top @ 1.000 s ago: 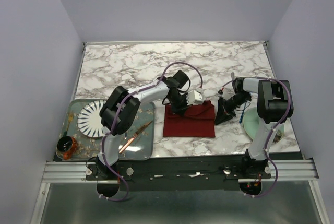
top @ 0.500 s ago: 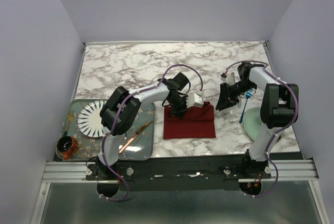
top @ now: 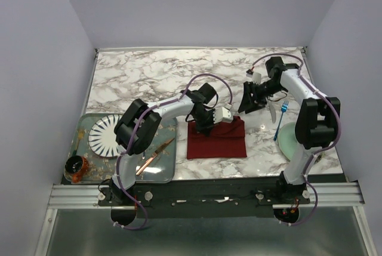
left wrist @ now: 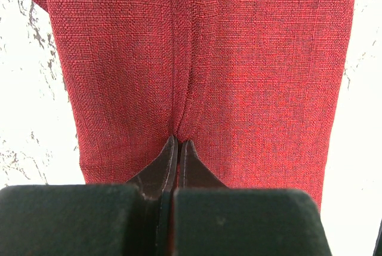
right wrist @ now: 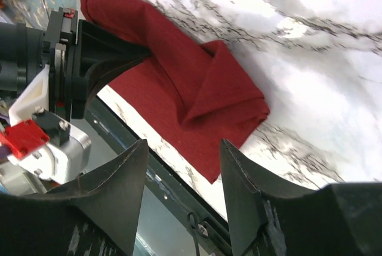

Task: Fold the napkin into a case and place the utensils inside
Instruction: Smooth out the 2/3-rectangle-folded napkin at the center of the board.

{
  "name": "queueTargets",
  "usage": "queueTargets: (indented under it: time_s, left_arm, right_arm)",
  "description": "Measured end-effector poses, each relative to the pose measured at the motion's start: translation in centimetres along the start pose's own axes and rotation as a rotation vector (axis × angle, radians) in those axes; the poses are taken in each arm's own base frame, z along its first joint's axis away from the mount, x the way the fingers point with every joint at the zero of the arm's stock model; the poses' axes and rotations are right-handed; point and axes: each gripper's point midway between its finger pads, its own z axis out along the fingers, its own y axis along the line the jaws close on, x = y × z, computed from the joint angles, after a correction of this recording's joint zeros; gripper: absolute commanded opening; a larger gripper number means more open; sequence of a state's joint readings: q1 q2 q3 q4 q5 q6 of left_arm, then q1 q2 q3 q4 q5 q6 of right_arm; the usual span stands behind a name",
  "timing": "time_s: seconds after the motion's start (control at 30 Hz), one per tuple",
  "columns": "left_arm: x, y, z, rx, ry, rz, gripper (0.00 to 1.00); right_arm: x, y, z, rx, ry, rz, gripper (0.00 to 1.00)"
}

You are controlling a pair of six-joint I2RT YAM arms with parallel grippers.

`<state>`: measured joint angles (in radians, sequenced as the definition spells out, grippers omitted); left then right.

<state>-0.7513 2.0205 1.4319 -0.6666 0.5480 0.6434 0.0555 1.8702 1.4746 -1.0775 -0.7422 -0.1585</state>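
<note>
The dark red napkin (top: 218, 139) lies folded into a rectangle at the table's front centre, with a loose flap doubled over at one corner (right wrist: 221, 83). My left gripper (top: 203, 126) is at its far left edge, shut, with the tips (left wrist: 179, 141) pinching a crease in the cloth (left wrist: 250, 59). Raised above the table beyond the napkin's far right corner, my right gripper (top: 248, 104) is open with nothing between its fingers (right wrist: 183, 144). A blue-handled fork (top: 280, 122) lies to the right, its handle end beside a pale green plate (top: 293, 142). A slim pale utensil (top: 270, 111) lies beside it.
A grey tray (top: 167, 172) at the front left holds a striped plate (top: 106, 135) and a copper-coloured knife (top: 155, 154). A small dark jar (top: 76, 168) stands at the tray's left corner. The table's front rail (right wrist: 179, 208) runs just in front of the napkin.
My right gripper has lifted away from the napkin's right edge, swung toward the far side and opened. The fork and pale utensil now show. The left gripper has stayed put.
</note>
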Motion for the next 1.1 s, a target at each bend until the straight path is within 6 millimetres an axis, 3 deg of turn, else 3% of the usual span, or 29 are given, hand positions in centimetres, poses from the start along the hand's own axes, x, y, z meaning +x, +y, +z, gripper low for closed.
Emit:
queueTargets:
  time_s: [0.2, 0.4, 0.67, 1.1]
  left_arm:
    - [-0.1, 0.0, 0.1, -0.004, -0.001, 0.007, 0.00]
    - [-0.1, 0.1, 0.1, -0.005, -0.001, 0.008, 0.00]
    - [-0.2, 0.1, 0.1, -0.006, -0.001, 0.009, 0.00]
    - [-0.1, 0.1, 0.1, -0.006, -0.001, 0.008, 0.00]
  right_arm:
    - [0.2, 1.0, 1.8, 0.017, 0.040, -0.042, 0.55]
    - [0.4, -0.2, 3.2, 0.071, 0.077, -0.034, 0.45]
    - [1.4, -0.6, 3.8, 0.090, 0.111, -0.030, 0.01]
    - [5.2, -0.7, 3.9, 0.079, 0.192, -0.026, 0.01]
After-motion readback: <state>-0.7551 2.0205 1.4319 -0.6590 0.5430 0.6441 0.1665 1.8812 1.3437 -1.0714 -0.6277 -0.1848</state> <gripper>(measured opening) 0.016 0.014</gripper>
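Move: The loose right end of the napkin's folded-over flap lies about 5 cm back and 3 cm left of the open right hand, roughly 9 cm below it. On that hand's other side, the knife is some 12 cm to the right and 2 cm farther out, and the blue fork 15 cm right and 2 cm back. From the left hand, whose shut fingertips already rest on the flap, that right end is about 12 cm to the right and 2 cm farther out, level with the tips. The napkin stays under the left hand's shut fingertips, which keep their place at the flap's near edge. Towards the flap's loose right end, the right hand first slips left about 2 cm, then sinks, then draws back towards the base, some 5 cm down and 5 cm back in all. Its fingers shut completely on the way and the wrist turns some 10 degrees; the tips end close above the cloth. ##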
